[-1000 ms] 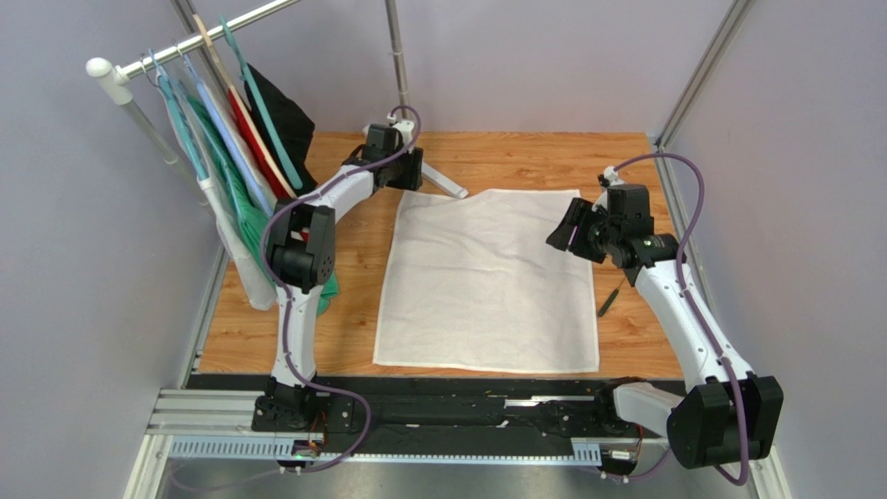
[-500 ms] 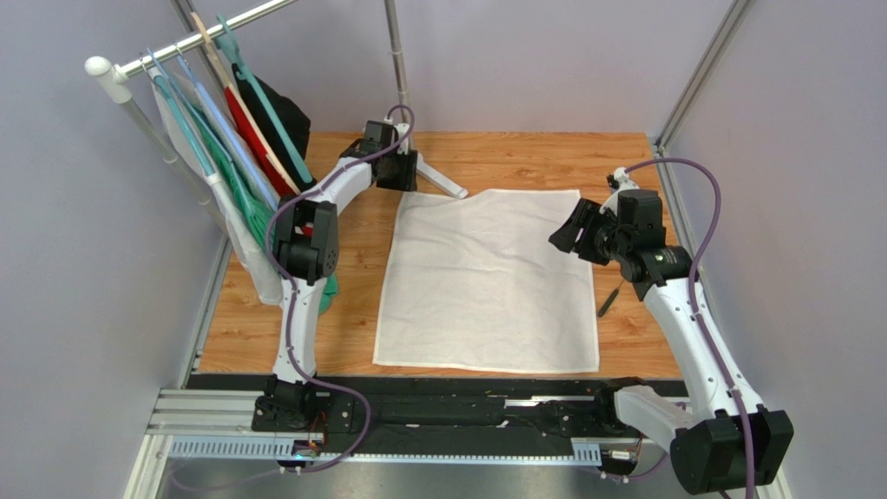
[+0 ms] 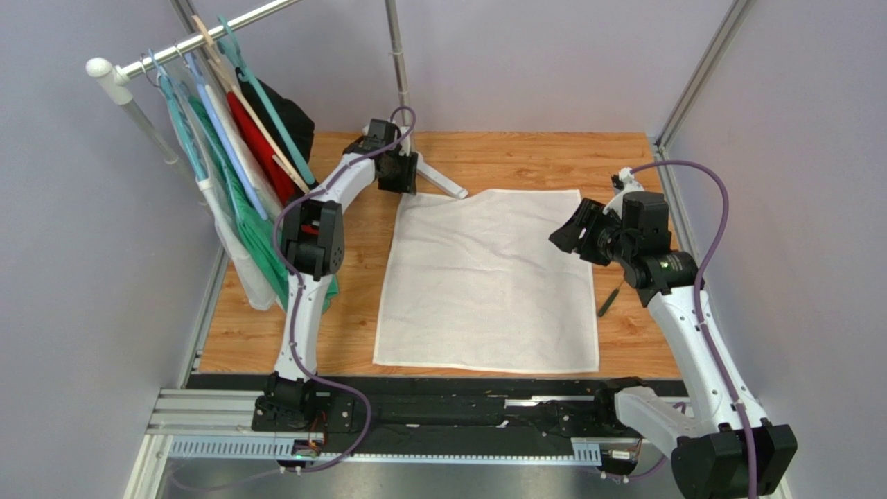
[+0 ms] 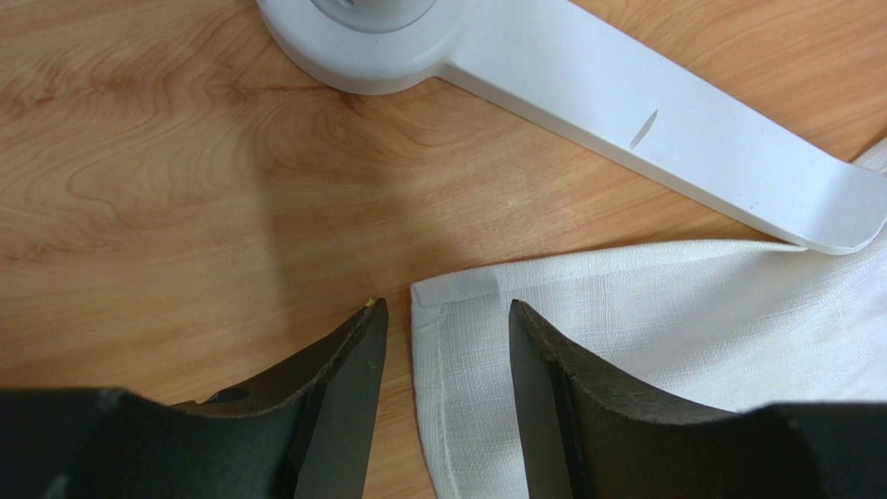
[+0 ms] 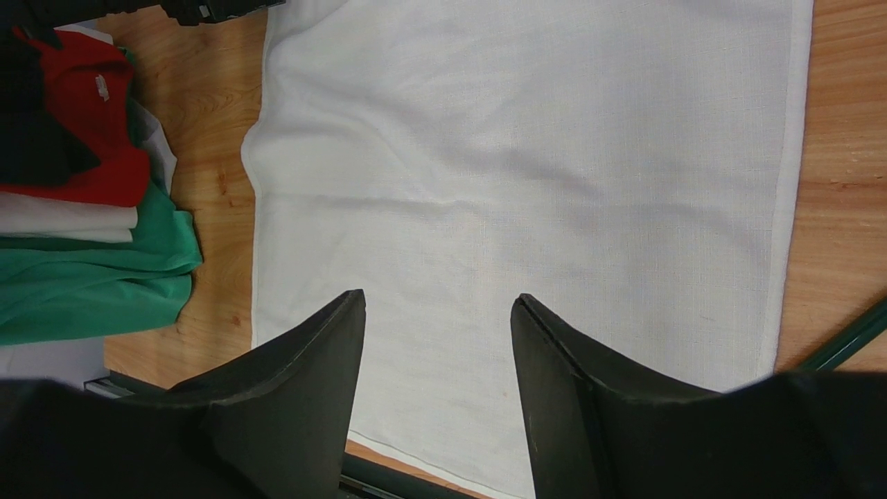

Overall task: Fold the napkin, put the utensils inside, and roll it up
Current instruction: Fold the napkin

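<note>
The white napkin [image 3: 487,279] lies spread flat on the wooden table, slightly wrinkled. My left gripper [image 3: 401,183] is open just above its far left corner; in the left wrist view that corner [image 4: 458,296] sits between my open fingers [image 4: 445,312]. My right gripper [image 3: 567,235] is open and empty, held above the napkin's right edge; the right wrist view looks down on the napkin [image 5: 521,177] between its open fingers [image 5: 437,301]. A thin dark green utensil [image 3: 607,301] lies on the wood right of the napkin, and shows at the edge of the right wrist view [image 5: 849,341].
A white stand foot [image 3: 446,183] reaches to the napkin's far edge and shows in the left wrist view [image 4: 666,114]. A clothes rack [image 3: 198,47] with hanging garments [image 3: 245,198] stands at the left. Metal rails [image 3: 416,411] run along the near edge.
My left gripper moved slightly toward the napkin's far left corner. My right arm shifted a little to the right and up. The hanging garments swayed.
</note>
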Robot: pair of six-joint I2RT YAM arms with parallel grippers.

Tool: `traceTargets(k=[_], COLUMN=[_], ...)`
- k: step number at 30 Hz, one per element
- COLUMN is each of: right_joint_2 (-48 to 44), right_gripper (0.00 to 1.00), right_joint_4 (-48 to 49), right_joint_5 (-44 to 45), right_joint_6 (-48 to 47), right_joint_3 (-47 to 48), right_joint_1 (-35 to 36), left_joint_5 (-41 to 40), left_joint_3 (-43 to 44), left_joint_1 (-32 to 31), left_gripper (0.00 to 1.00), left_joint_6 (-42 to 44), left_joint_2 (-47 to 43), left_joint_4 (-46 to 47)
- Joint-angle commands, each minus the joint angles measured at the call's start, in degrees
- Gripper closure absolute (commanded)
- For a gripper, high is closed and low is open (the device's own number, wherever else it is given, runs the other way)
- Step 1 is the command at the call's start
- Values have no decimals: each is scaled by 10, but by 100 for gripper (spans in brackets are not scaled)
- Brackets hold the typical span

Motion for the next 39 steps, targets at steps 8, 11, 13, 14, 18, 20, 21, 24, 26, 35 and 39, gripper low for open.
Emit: traceTargets(k=[8,11,13,14,18,20,21,24,26,35,39], right_joint_2=[-19,-23,-23,-28,-37,-41,-42,-42,-44,-50,-45], right_gripper=[42,42,42,42,42,42,42,42,42,41,41], right_joint_4=[5,5,5,5,1,2,1,1,-1,-2,7], right_joint_5=[-3,-5,-5,-5,-3,-2,-2,-2,-2,3,4], right_joint_6=[12,13,16,15,17,20,20,20,19,15,18], right_joint_3=[9,7,7,7,7,5,5,5,5,3,-13], right_joint_1=[-1,-1,-1,-2,-2,-1,-1,-2,-1,-2,-1], left_joint_5=[10,-2,-10,-19,-35,-51,-57,-77,-84,-86,-82], left_joint_3=[6,10,17,21,42,65,72,97,100,76,27], left_joint_1=[1,-7,-9,-9,-11,-13,-16,-22,-23,-26,-26], left_gripper=[53,53,53,53,58,60,62,69,75,100,100], left_joint_6=[3,5,5,2,-6,-4,-3,-2,-4,1,-2], left_joint_2=[2,5,11,12,25,39,44,59,62,48,14], left_joint_4=[-26,-33,-40,-44,-64,-88,-96,-120,-125,-118,-82])
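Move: Just below the left fingertips, about 2 cm down and level in reach, lies the napkin's far left corner, perhaps 1 cm to the left. The stand's round hub is some 9 cm straight ahead, and the tip of its white leg rests about 14 cm to the right and 2 cm farther out. From the right hand, that corner is roughly 28 cm ahead, 29 cm to the left and 20 cm below. Closing on the napkin's far left corner, the left hand stays almost in place over it, sinking barely 1 cm while its left side rolls up some 5 to 10 degrees. The half-open fingers shut fully, slowly at first and then quickly, pinching the corner at their tips. The right hand, empty and half open, eases up and slightly back, about 2 cm in all, above the cloth. ##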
